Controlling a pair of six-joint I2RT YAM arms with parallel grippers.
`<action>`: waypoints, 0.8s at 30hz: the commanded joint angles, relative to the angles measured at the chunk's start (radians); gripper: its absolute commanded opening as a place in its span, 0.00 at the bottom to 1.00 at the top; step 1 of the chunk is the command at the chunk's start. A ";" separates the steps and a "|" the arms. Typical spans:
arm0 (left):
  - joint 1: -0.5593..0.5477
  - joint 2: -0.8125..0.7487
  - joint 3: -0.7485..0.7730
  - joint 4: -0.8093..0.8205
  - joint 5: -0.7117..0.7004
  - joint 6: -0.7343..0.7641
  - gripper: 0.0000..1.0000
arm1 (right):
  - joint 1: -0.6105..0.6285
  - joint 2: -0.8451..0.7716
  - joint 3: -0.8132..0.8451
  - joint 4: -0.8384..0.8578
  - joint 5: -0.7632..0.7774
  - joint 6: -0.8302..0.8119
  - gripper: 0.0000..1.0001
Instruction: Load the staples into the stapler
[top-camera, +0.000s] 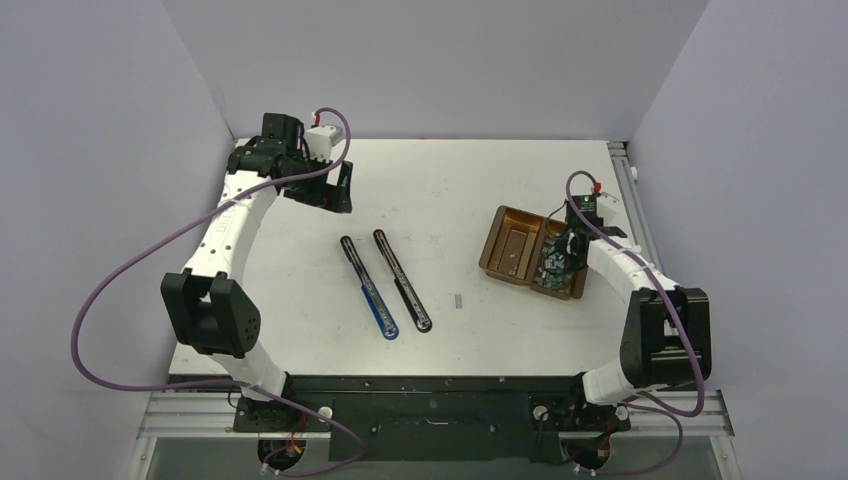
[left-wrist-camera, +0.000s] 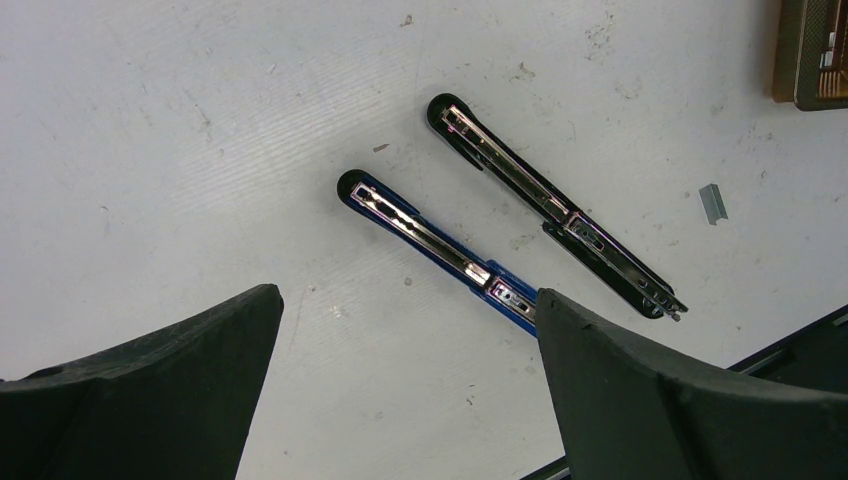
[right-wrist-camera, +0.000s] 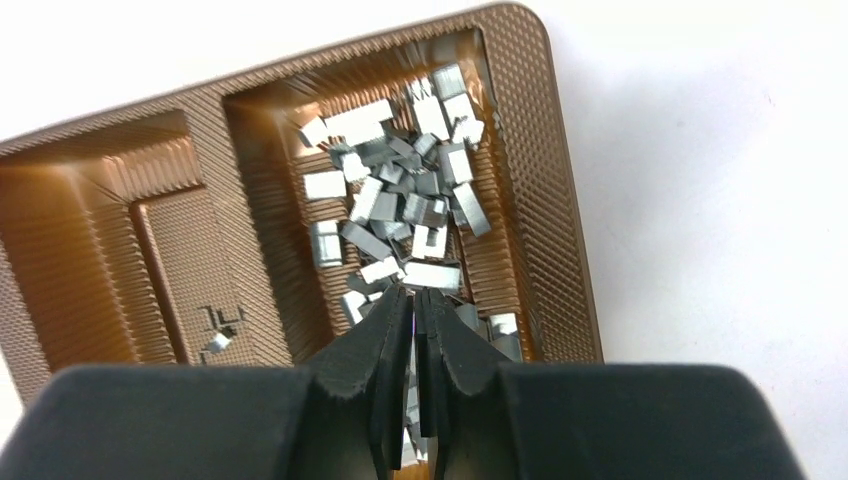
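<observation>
Two long stapler bodies lie side by side mid-table with their metal channels facing up, one blue (top-camera: 368, 288) (left-wrist-camera: 425, 234) and one black (top-camera: 401, 280) (left-wrist-camera: 545, 200). The staples (right-wrist-camera: 400, 200) (top-camera: 551, 270) are a heap of small silver strips in the right compartment of a brown tray (right-wrist-camera: 560, 200) (top-camera: 497, 232). My right gripper (right-wrist-camera: 413, 292) (top-camera: 562, 255) is shut, its tips down in that heap; whether a strip is pinched between them does not show. My left gripper (left-wrist-camera: 410, 300) (top-camera: 342, 188) hangs open above the table left of centre, near the staplers' far ends.
One loose staple strip (top-camera: 459, 299) (left-wrist-camera: 712, 203) lies on the table between the staplers and the tray. The tray's left compartment (right-wrist-camera: 190, 260) holds only a scrap or two. The table's right edge runs just past the tray.
</observation>
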 joint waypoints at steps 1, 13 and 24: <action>0.009 -0.014 0.043 -0.001 0.017 -0.007 0.96 | -0.007 -0.019 0.062 -0.007 -0.003 0.002 0.09; 0.009 -0.008 0.034 0.005 0.013 -0.001 0.96 | -0.008 0.110 0.113 0.039 0.101 0.009 0.46; 0.013 -0.001 0.029 0.008 0.010 0.006 0.96 | -0.002 0.203 0.168 0.044 0.177 -0.033 0.45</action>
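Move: Out ahead of the right hand, about 3 cm farther and 2 cm to its right, lie the staples in the far part of the pile, some 5 cm below. The box's middle is about 5 cm to the hand's left, level with it. On the table the loose strip lies roughly 10 cm back and 21 cm left, and the open black stapler about 6 cm back and 33 cm left. From the left hand those staples lie about 47 cm right, 1 cm back and 20 cm lower. Rising a last centimetre over the pile, the nearly shut right fingers open to almost half, with no staple to be seen between them. The hand then swings about 3 cm forward and nearly 2 cm right, sinking some 3 cm from its top towards the staples at the far part of the compartment, fingers held apart, the wrist tilting only slightly. ##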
